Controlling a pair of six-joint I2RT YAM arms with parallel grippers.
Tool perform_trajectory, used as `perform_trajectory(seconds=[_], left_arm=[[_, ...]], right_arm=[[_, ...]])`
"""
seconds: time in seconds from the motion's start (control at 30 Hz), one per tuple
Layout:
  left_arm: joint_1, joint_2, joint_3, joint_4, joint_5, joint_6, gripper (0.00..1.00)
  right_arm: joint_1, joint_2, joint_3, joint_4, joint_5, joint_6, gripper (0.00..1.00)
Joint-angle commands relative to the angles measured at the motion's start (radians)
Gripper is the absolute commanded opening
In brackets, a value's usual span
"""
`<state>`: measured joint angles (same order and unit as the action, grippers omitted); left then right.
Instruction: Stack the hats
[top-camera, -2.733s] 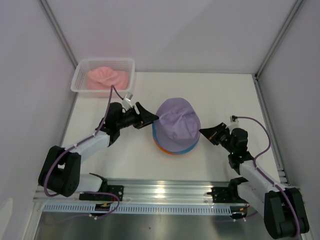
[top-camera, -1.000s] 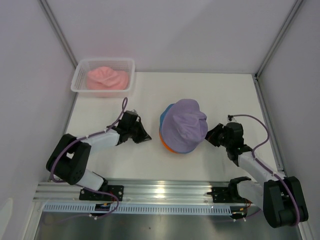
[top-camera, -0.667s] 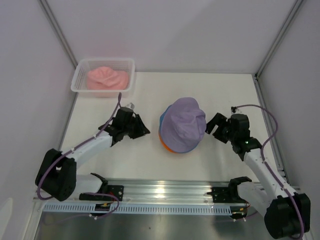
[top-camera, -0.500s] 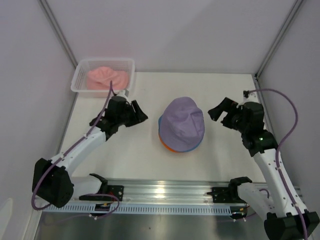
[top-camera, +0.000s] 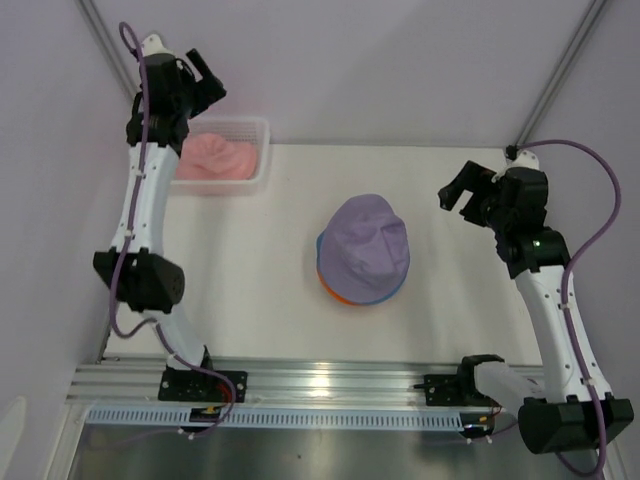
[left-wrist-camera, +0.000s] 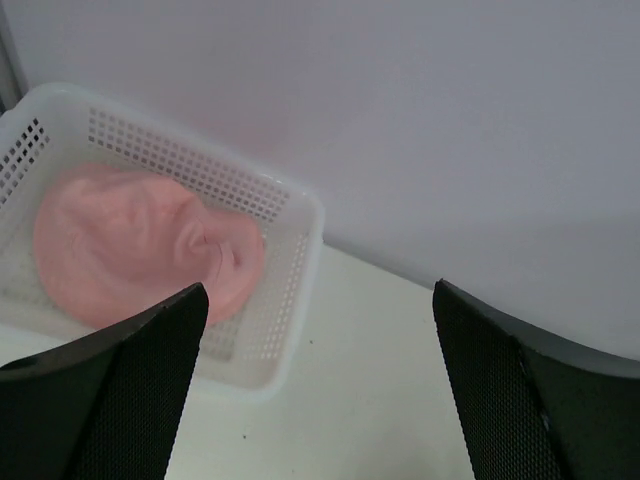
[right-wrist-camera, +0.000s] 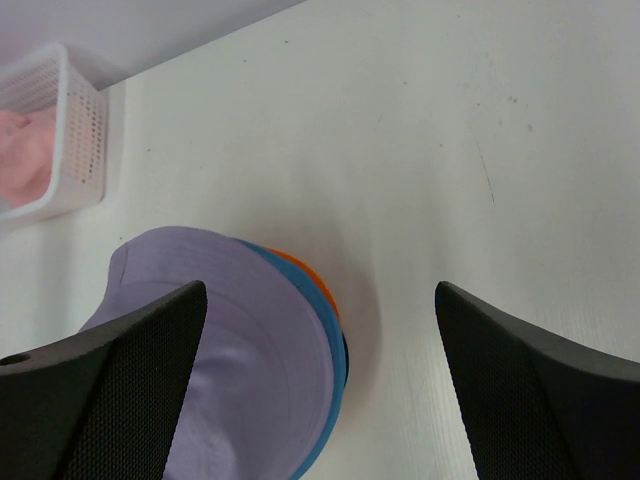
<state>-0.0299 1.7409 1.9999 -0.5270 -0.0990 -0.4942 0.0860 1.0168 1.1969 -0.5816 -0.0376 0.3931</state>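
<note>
The lavender-purple hat (top-camera: 366, 243) lies on top of the blue hat (top-camera: 346, 298) and the orange hat (top-camera: 332, 294) in one pile at the table's middle; in the right wrist view the purple hat (right-wrist-camera: 215, 340), the blue rim (right-wrist-camera: 322, 330) and the orange rim (right-wrist-camera: 312, 278) show too. The pale pink hat (top-camera: 215, 157) lies crumpled in the white mesh basket (top-camera: 252, 180), also in the left wrist view (left-wrist-camera: 130, 240). My left gripper (top-camera: 203, 84) is open and empty, raised high above the basket. My right gripper (top-camera: 463, 190) is open and empty, raised to the right of the pile.
The basket (left-wrist-camera: 290, 290) stands at the back left corner against the wall. Grey walls and metal posts close in the table on three sides. The arms' rail runs along the near edge (top-camera: 320, 385).
Both arms have drawn back from the pile and lifted. The left arm swung far up and back over the basket; the right rose to the back right. The purple hat settled on the pile.
</note>
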Motion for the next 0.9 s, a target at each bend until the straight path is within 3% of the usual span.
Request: perform_trajectory(seconds=[0.0, 0.03, 0.07, 0.27, 0.43, 0.7, 0.8, 0.83, 0.87], left_arm=[[0.013, 0.276, 0.322, -0.287, -0.125, 0.022, 0.95], [0.016, 0.374, 0.449, -0.307, -0.139, 0.005, 0.94], [0.016, 0.402, 0.46, -0.291, -0.146, 0.0, 0.94], [0.024, 0.48, 0.292, -0.117, -0.097, 0.028, 0.89], [0.022, 0.545, 0.296, -0.099, -0.07, 0.095, 0.81], [0.021, 0.65, 0.37, -0.182, -0.139, 0.16, 0.81], [0.016, 0.689, 0.396, -0.195, -0.136, 0.19, 0.62], [0.015, 0.694, 0.398, -0.195, -0.14, 0.198, 0.5], [0.013, 0.697, 0.396, -0.194, -0.143, 0.204, 0.45]], right_arm=[[-0.011, 0.066, 0.07, 0.078, 0.034, -0.039, 1.0], [-0.017, 0.075, 0.078, 0.107, 0.036, -0.04, 1.0], [-0.019, 0.081, 0.076, 0.127, 0.036, -0.039, 1.0], [-0.035, 0.143, 0.073, 0.206, 0.024, -0.039, 1.0], [-0.049, 0.177, 0.067, 0.21, 0.024, -0.037, 1.0], [-0.055, 0.169, 0.038, 0.241, 0.013, -0.014, 1.0], [-0.055, 0.17, 0.038, 0.252, 0.012, -0.011, 1.0], [-0.057, 0.17, 0.038, 0.255, 0.01, -0.01, 1.0], [-0.058, 0.172, 0.038, 0.258, 0.008, -0.008, 1.0]])
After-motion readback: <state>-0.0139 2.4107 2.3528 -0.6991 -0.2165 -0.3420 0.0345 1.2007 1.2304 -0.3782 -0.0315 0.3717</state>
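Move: The pink hat lies in the white basket about 11 cm ahead of the left hand, 5 cm to its left and some 29 cm below; the basket's middle is level with the hat in reach and a couple of centimetres farther left. The hat stack stands about 23 cm back from this hand, 31 cm to its right and roughly 32 cm lower. From the right hand, the pink hat is some 30 cm ahead, 49 cm left and 22 cm below. The open left hand first swings forward over the basket, then drops steeply past the rim towards the right-hand part of the pink hat, ending about 25 cm lower and 10 cm farther out, its wrist tipping some 30 degrees more downward while the fingers come about half shut around the fabric's near edge. The empty right hand, still wide open, eases about 6 cm forward, staying well above the table. ##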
